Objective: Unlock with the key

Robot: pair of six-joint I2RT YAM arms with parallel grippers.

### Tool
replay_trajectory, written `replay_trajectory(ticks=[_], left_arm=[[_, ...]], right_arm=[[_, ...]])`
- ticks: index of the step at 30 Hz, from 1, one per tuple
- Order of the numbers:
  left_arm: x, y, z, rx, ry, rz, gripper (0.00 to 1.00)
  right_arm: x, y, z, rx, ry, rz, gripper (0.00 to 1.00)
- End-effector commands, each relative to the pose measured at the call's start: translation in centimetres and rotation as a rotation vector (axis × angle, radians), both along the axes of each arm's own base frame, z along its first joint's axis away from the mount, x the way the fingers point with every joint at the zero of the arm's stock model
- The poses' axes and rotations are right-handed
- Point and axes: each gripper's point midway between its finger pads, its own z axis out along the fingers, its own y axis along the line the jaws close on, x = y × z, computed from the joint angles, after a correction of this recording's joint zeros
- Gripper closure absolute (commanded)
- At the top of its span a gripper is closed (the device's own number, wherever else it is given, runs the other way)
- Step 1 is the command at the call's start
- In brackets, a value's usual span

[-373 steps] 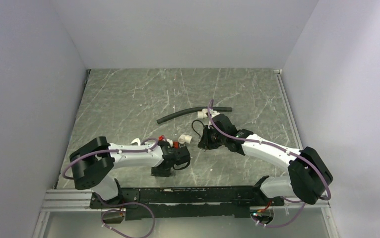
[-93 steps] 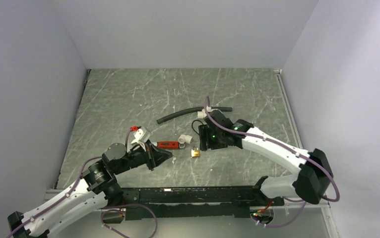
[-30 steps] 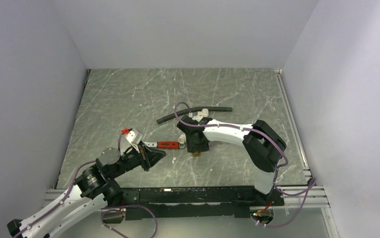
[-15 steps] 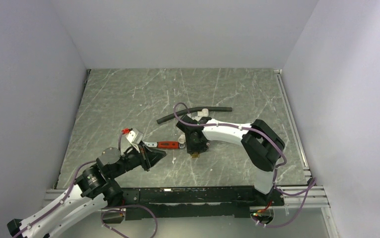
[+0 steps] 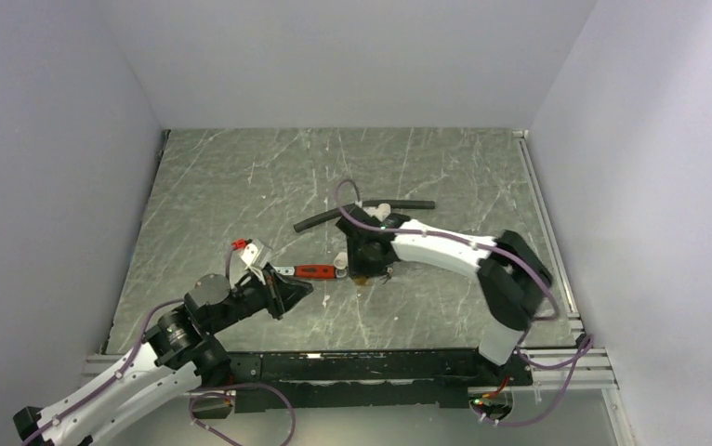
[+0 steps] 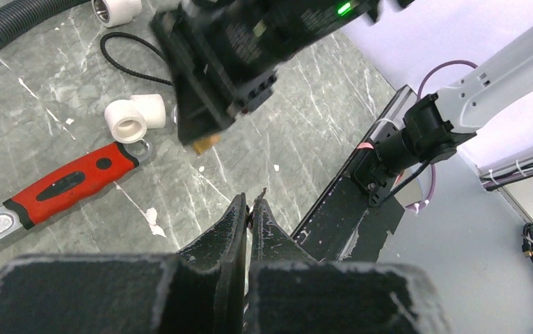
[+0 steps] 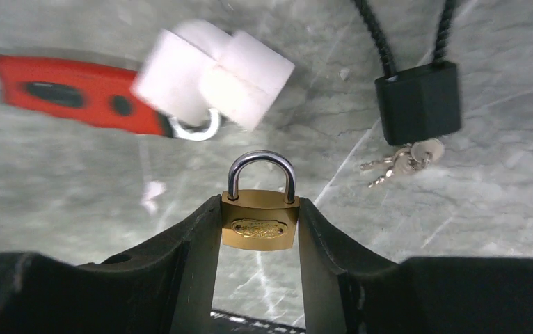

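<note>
My right gripper [image 7: 259, 203] is shut on the brass padlock [image 7: 259, 226], one finger on each side of its body, with the steel shackle pointing away from the wrist. In the top view this gripper [image 5: 368, 271] hangs over the middle of the table. The left wrist view shows only a brass corner of the padlock [image 6: 207, 142] under the right gripper. My left gripper [image 6: 251, 202] is shut, and the thin tip of the key [image 6: 262, 192] pokes out between its fingertips. In the top view the left gripper [image 5: 306, 287] sits a short way left of the padlock, apart from it.
A red-handled wrench [image 5: 312, 271] lies between the two grippers. A white pipe elbow [image 7: 215, 73] rests at the wrench's end. A black cord block [image 7: 417, 101] with a small bunch of spare keys [image 7: 397, 164] lies to the right. A black hose [image 5: 362, 210] lies farther back.
The right gripper's jaws have widened and now hold the padlock, and it has shifted slightly back. The right arm's elbow has swung right. The left arm has risen well above the table.
</note>
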Motion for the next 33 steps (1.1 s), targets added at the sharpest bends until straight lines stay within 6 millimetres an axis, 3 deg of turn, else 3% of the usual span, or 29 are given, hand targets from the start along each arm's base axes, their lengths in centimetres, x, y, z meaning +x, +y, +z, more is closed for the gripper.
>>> replay_trajectory(ticks=[1,3,7,12,16,22,33], left_arm=[[0.8,-0.3,3.6,-0.065,-0.081,0.018,1.0],[1.1,-0.5,4.4,-0.082,-0.106,0.025,1.0],[1.9,-0.8,6.3,-0.149,-0.16,0.05,1.0],[4.4,-0.6,8.5,-0.323,-0.242,0.174,1.0],[5.8,-0.2,10.6,-0.475,-0.338,0.25,1.0],[7.9,-1.9,11.7,-0.537,-0.404,0.292,1.0],[8.4,-5.7,13.4,-0.581,-0.465,0.271,1.0]], right_arm=[[3.1,2.2,9.9,0.346,-0.204,-0.118,1.0],[3.7,2.6,13.4,0.49,-0.274,-0.157,1.0],[4.0,1.3,20.0,0.729,-0.392,-0.297,1.0],[3.9,-0.2,24.8,1.055,-0.436,-0.51,1.0],[4.3,-1.6,25.5,1.145,-0.397,-0.689,1.0],[4.6,-2.0,25.9,1.261,-0.288,-0.87,1.0],[4.9,-1.9,28.0,1.316,-0.34,-0.908,1.0]])
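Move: The left hand holds the key, and the brass padlock, pinched in the right fingers, lies about 8 cm ahead of it, 10 cm to its right and 16 cm lower; the red wrench handle is some 10 cm straight ahead, 19 cm below. From the right hand the key is roughly 7 cm back, 10 cm left and 16 cm up. The white elbow lies 5 cm ahead, 4 cm left, and the cable lock 4 cm ahead, 5 cm right. Keeping its pinch on the padlock, the right hand swings it up some 22 cm and slightly forward off the tabletop, rolling the fingers from pointing down to pointing left, then mainly turns on the spot to bring the keyhole round to the key. Meanwhile the left hand, fingers still shut on the key, goes forward, up and then right towards the padlock, tipping its fingers up about 20 degrees. ##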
